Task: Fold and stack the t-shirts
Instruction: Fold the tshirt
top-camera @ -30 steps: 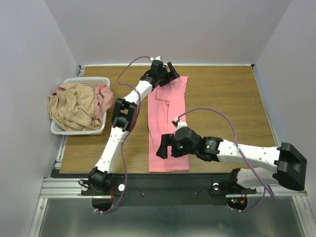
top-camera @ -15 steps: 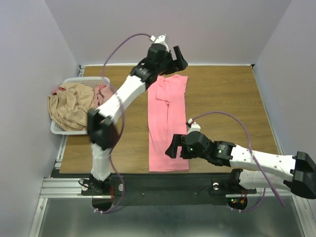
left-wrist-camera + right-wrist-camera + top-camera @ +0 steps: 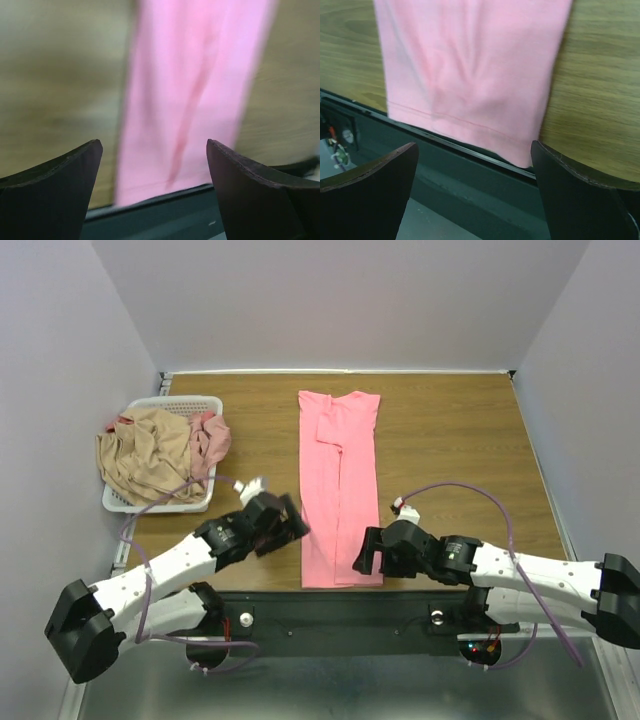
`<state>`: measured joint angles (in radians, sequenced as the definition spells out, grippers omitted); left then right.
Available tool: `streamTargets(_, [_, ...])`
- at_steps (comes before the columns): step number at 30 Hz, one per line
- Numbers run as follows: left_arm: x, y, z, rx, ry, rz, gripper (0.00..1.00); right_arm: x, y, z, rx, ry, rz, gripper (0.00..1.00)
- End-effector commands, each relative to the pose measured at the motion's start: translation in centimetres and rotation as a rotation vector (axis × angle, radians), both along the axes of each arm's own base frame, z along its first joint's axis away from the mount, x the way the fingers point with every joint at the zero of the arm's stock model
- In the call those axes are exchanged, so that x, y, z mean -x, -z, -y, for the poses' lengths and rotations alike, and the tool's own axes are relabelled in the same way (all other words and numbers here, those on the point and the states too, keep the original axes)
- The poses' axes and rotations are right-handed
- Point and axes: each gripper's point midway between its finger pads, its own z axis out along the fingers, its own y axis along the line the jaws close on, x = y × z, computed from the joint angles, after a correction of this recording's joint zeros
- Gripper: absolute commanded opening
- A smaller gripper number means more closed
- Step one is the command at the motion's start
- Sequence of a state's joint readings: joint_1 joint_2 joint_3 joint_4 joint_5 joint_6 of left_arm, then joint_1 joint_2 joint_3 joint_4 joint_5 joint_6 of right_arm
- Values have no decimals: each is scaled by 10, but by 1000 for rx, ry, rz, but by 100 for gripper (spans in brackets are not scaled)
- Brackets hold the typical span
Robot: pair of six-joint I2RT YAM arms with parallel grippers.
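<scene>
A salmon-pink t-shirt (image 3: 340, 480) lies flat on the wooden table, folded lengthwise into a long narrow strip, its hem at the near edge. My left gripper (image 3: 293, 524) hovers open just left of the strip's near end, nothing between its fingers. The right gripper (image 3: 364, 559) is open over the hem's right corner. The left wrist view shows the blurred pink t-shirt (image 3: 190, 90) ahead of the open left gripper (image 3: 155, 200). In the right wrist view the hem of the pink t-shirt (image 3: 470, 65) overlaps the table's edge, beyond the open right gripper (image 3: 475, 195). A tan-beige t-shirt (image 3: 145, 455) and a dusty pink t-shirt (image 3: 208, 438) lie crumpled in the basket.
A white slatted basket (image 3: 165, 505) stands at the table's left side. The dark metal rail (image 3: 330, 612) runs along the near edge below the shirt's hem. Pale grey walls close in the table on three sides.
The left arm has swung back from the shirt's far end to the near edge, left of the hem. The right gripper has drifted slightly right and nearer, to the hem's right corner.
</scene>
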<state>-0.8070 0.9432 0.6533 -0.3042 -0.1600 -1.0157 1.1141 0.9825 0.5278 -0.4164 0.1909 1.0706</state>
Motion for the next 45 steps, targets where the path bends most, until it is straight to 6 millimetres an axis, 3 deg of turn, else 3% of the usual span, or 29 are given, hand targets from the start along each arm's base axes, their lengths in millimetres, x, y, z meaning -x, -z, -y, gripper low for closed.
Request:
streamTargets(1, [50, 39, -11, 84, -26, -200, 97, 3, 13, 11, 27, 60, -34, 100])
streamTargets(5, [80, 53, -7, 126, 38, -253, 98, 4, 22, 18, 19, 130, -65, 100])
streamTargets(8, [87, 65, -7, 93, 56, -285, 97, 3, 20, 19, 7, 146, -60, 100])
streamTargets(12, [100, 77, 3, 63, 136, -346, 86, 4, 21, 20, -7, 156, -70, 100])
streamTargets(20, [117, 100, 3, -22, 166, -430, 82, 7, 29, 25, 3, 175, -88, 99])
streamTargets(25, [125, 117, 4, -67, 187, -484, 65, 6, 28, 22, 13, 166, -89, 96])
streamTargets(27, [126, 122, 3, -81, 179, -493, 51, 6, 31, 24, 24, 169, -89, 94])
streamTargets(32, [126, 122, 6, -68, 180, -490, 31, 9, 37, 25, 36, 175, -111, 91])
streamTargets(40, [124, 126, 6, -76, 173, -489, 1, 13, 40, 22, 36, 158, -135, 70])
streamTargets(44, [119, 126, 12, -69, 185, -469, 0, 17, 45, 20, 44, 144, -162, 59])
streamTargets(45, [117, 125, 15, -61, 188, -461, 0, 19, 47, 20, 52, 140, -172, 53])
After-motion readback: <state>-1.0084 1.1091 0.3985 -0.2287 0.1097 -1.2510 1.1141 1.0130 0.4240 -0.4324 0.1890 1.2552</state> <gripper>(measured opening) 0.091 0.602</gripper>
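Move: The shirt's near-left corner lies about 13 cm back from the left gripper, 2 cm to its right and 14 cm below. The shirt's near-right corner is some 18 cm to the right of that corner and level with it; the shirt's middle is about 10 cm ahead and 10 cm right of the left gripper, the basket some 18 cm ahead and 31 cm left. From the right gripper, the near-right corner is about 2 cm back, 2 cm right and 6 cm down, the near-left corner 2 cm back and 16 cm left. Bring the left gripper back and down, about 12 cm each way, to the shirt's near-left corner, tipping the fingers nearly 30 degrees further down, then shut them from wide open to pinch the hem there. Meanwhile ease the right gripper down some 4 cm and a little right over the near-right corner, and begin closing its fingers around that corner without shutting them. ##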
